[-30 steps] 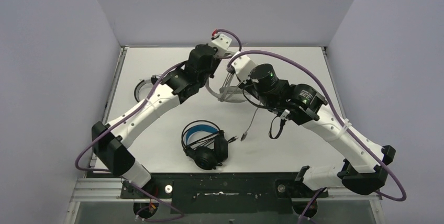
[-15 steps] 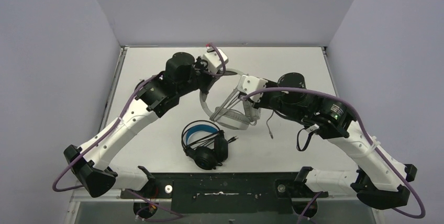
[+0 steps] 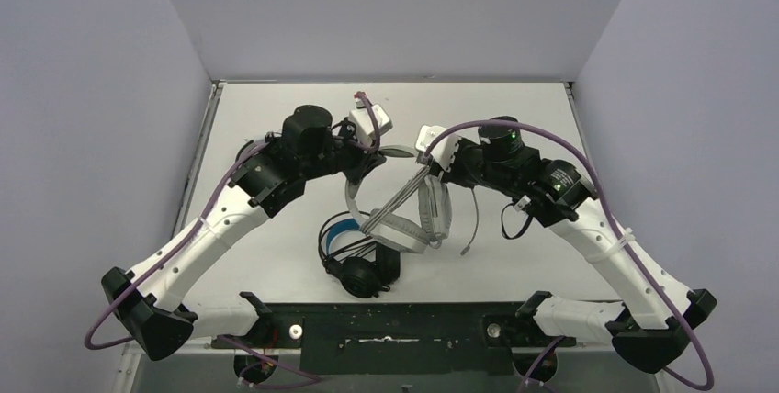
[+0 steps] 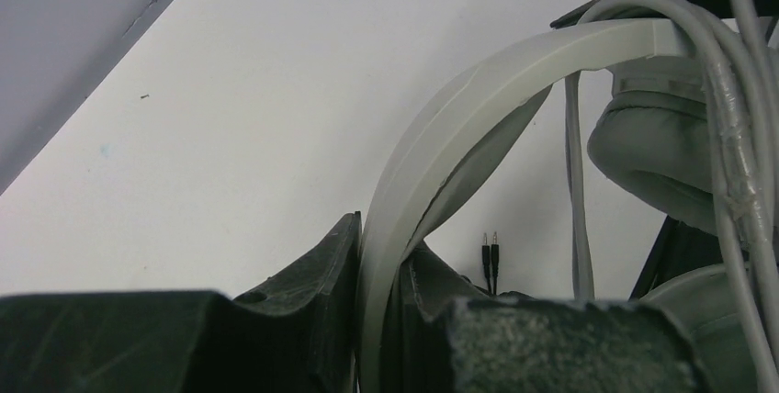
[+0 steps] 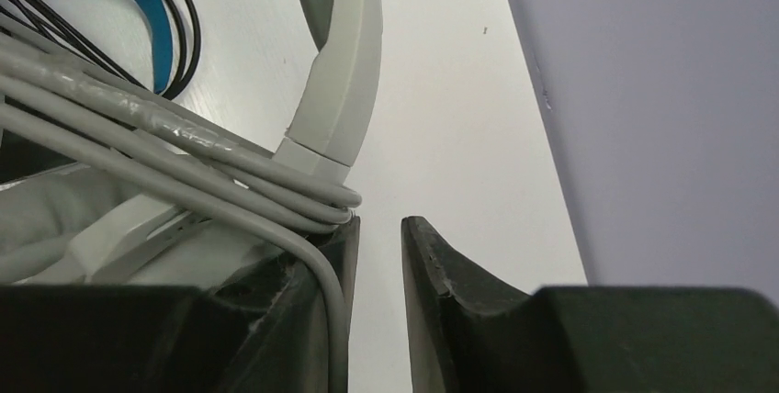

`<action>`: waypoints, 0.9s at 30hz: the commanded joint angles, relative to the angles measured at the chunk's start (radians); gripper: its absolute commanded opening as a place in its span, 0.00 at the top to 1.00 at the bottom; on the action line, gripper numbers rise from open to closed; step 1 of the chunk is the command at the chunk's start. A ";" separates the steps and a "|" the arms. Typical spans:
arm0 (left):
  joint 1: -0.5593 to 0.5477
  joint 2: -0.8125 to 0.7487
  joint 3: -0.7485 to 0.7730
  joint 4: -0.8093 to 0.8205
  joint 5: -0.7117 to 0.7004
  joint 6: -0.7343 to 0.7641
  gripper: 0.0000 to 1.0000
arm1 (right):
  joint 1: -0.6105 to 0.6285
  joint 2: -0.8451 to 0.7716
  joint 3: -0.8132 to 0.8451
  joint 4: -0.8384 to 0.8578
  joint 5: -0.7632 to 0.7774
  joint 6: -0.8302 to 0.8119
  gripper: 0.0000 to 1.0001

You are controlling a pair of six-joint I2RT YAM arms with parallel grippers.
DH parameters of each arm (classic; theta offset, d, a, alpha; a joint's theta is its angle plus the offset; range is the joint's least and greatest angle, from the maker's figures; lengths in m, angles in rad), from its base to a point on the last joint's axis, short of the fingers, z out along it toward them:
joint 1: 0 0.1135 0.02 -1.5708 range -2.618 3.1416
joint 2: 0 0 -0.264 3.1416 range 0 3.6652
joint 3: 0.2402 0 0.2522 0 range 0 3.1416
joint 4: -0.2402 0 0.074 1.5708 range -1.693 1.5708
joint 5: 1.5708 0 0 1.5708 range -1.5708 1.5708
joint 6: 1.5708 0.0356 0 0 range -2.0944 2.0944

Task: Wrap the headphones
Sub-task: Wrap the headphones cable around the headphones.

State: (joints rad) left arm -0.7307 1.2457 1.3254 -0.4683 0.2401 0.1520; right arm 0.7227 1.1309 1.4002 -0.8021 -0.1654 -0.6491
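Observation:
My left gripper (image 3: pixel 370 156) is shut on the pale headband (image 4: pixel 478 99) of a white headset (image 3: pixel 404 230), which hangs tilted over the table's middle with its grey cable (image 5: pixel 165 127) wound in several turns across the ear cups. My right gripper (image 3: pixel 425 165) sits just right of that headset; its jaws stand slightly apart with only table showing between them (image 5: pixel 378 228), and one cable strand lies over its left finger (image 5: pixel 321 274). The cable's loose end (image 3: pixel 468 248) dangles on the right. A black headset with a blue-lined band (image 3: pixel 358 264) lies below, near the front edge.
Another headset (image 3: pixel 245 150) peeks out behind my left arm at the back left. Two black jack plugs (image 4: pixel 490 255) of the black headset lie on the table. Grey walls close in the table on both sides and at the back.
Both arms have carried the white headset from the back middle toward the front, over the black headset. My right jaws, shut a second ago, have parted.

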 commanded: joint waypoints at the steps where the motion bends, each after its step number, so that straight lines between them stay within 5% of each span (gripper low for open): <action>1: 0.007 -0.072 0.005 0.022 0.178 -0.033 1.00 | -0.056 0.002 -0.049 0.191 0.040 0.096 0.72; 8: 0.106 -0.086 -0.039 0.123 0.278 -0.204 1.00 | -0.158 -0.019 -0.199 0.363 -0.090 0.290 0.47; 14: 0.137 -0.089 -0.023 0.125 0.280 -0.335 1.00 | -0.310 0.023 -0.305 0.528 -0.300 0.505 0.38; 27: 0.139 -0.019 0.277 -0.173 -0.014 -0.462 1.00 | -0.346 0.170 -0.417 0.939 -0.425 0.843 0.18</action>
State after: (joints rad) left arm -0.5957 1.2247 1.4685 -0.6094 0.3202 -0.2058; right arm 0.3801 1.2858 0.9943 -0.0956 -0.5327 0.0658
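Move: The white headphones, grey cable looped round them, have their middle about 7 cm left and 5 cm back of the right hand, some 3 cm lower; from the left hand, which holds their headband, it is 9 cm right, 4 cm back and 3 cm down. Black headphones lie on the table, 16 cm left and 8 cm back of the right hand, 28 cm down. The loose cable plug hangs some 9 cm right and 7 cm back of that hand, roughly 22 cm below. The grey cable's looped turns come free of the right fingers, which open wide as that hand drops and reaches forward, about 9 cm each way, past the far side of the headphones, its wrist turning some 45 degrees. The left hand keeps its pinch on the headband, dips slightly, tilts some 20 degrees, then lifts about 5 cm from its low point and drifts 3 cm left. ##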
